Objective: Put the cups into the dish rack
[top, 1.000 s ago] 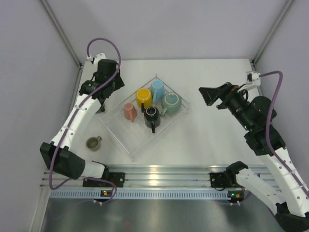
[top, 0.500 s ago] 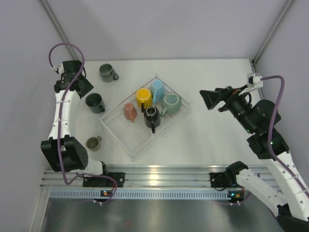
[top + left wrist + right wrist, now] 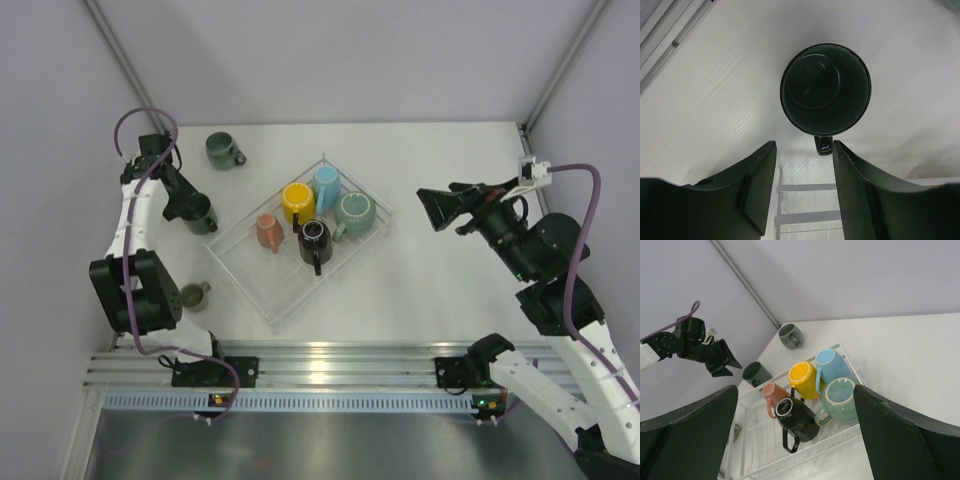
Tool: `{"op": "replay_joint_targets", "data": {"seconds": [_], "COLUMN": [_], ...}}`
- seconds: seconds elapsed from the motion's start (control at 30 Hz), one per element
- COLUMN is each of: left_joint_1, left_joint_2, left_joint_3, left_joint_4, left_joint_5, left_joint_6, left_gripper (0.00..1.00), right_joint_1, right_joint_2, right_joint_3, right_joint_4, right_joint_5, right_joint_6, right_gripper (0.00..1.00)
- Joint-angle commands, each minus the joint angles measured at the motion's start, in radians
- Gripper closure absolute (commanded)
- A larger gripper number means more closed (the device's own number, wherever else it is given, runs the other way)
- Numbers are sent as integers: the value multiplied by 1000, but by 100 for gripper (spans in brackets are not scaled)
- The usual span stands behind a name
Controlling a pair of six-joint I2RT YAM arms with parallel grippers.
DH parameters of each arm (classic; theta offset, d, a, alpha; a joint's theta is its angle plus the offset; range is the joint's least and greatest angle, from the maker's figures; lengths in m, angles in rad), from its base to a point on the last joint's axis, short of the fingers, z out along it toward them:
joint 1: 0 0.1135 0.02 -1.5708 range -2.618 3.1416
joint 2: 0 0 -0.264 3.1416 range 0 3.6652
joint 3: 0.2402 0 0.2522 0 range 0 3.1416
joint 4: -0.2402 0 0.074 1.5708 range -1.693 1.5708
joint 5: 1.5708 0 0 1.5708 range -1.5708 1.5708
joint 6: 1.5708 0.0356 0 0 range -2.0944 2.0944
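Note:
A dark green mug (image 3: 197, 212) (image 3: 826, 90) stands upright on the table, left of the clear dish rack (image 3: 272, 290). My left gripper (image 3: 182, 206) (image 3: 804, 150) is open right beside it. The mug's handle (image 3: 823, 145) points in between the fingertips, close to the right one, and is not gripped. Yellow (image 3: 297, 200), light blue (image 3: 326, 183), teal (image 3: 354, 210), pink (image 3: 267, 231) and black (image 3: 313, 240) mugs lie in the rack. A grey-green mug (image 3: 222, 150) and a small olive mug (image 3: 193, 295) stand on the table. My right gripper (image 3: 440, 208) (image 3: 795, 390) hangs wide open and empty, right of the rack.
A wall and a slanted metal post run close behind the left arm. The aluminium rail (image 3: 330, 365) carrying the arm bases lines the near edge. The rack's near half holds no mugs.
My left gripper left the rack's left corner, swung out to the far left, then came in to the dark green mug. The right arm drifted slightly right.

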Motion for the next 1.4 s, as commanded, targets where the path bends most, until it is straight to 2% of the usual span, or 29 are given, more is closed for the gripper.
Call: {"op": "replay_joint_targets", "data": {"seconds": [0.0, 0.5, 0.87, 1.17, 1.2, 1.3, 1.37], "left_joint_1": [7, 25, 53, 62, 65, 71, 77], "left_joint_2": [13, 153, 219, 257, 262, 263, 260], "left_joint_3": [0, -8, -11, 4, 6, 17, 41], "left_joint_4": [10, 50, 71, 96, 96, 98, 98], "left_joint_5": [-2, -44, -18, 22, 25, 40, 48], "left_joint_6": [-40, -86, -72, -66, -66, -63, -58], "left_gripper": [46, 47, 54, 76, 84, 97, 100], "right_joint_1": [17, 17, 17, 16, 16, 17, 16], "right_joint_2": [-6, 2, 15, 34, 35, 43, 57], "right_joint_3": [26, 38, 20, 20, 20, 21, 29], "right_joint_4": [10, -7, 4, 8, 10, 11, 13], "right_joint_5": [13, 0, -7, -28, -31, -40, -57], "right_joint_6": [-23, -24, -3, 9, 12, 15, 17], "right_gripper": [1, 1, 1, 0, 1, 1, 1]}}
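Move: The dark green cup sits almost under the left hand, some 3 cm ahead and level sideways, its middle about 12 cm down. From that hand, the other dark green cup stands around 18 cm ahead and 7 cm right; the small olive cup is roughly 17 cm back and 2 cm right. From the right hand, the near dark green cup lies about 17 cm ahead, 51 cm left and 35 cm lower. The left hand sinks about 9 cm, drifting slightly left, and closes its half-open fingers on the cup's rim. ##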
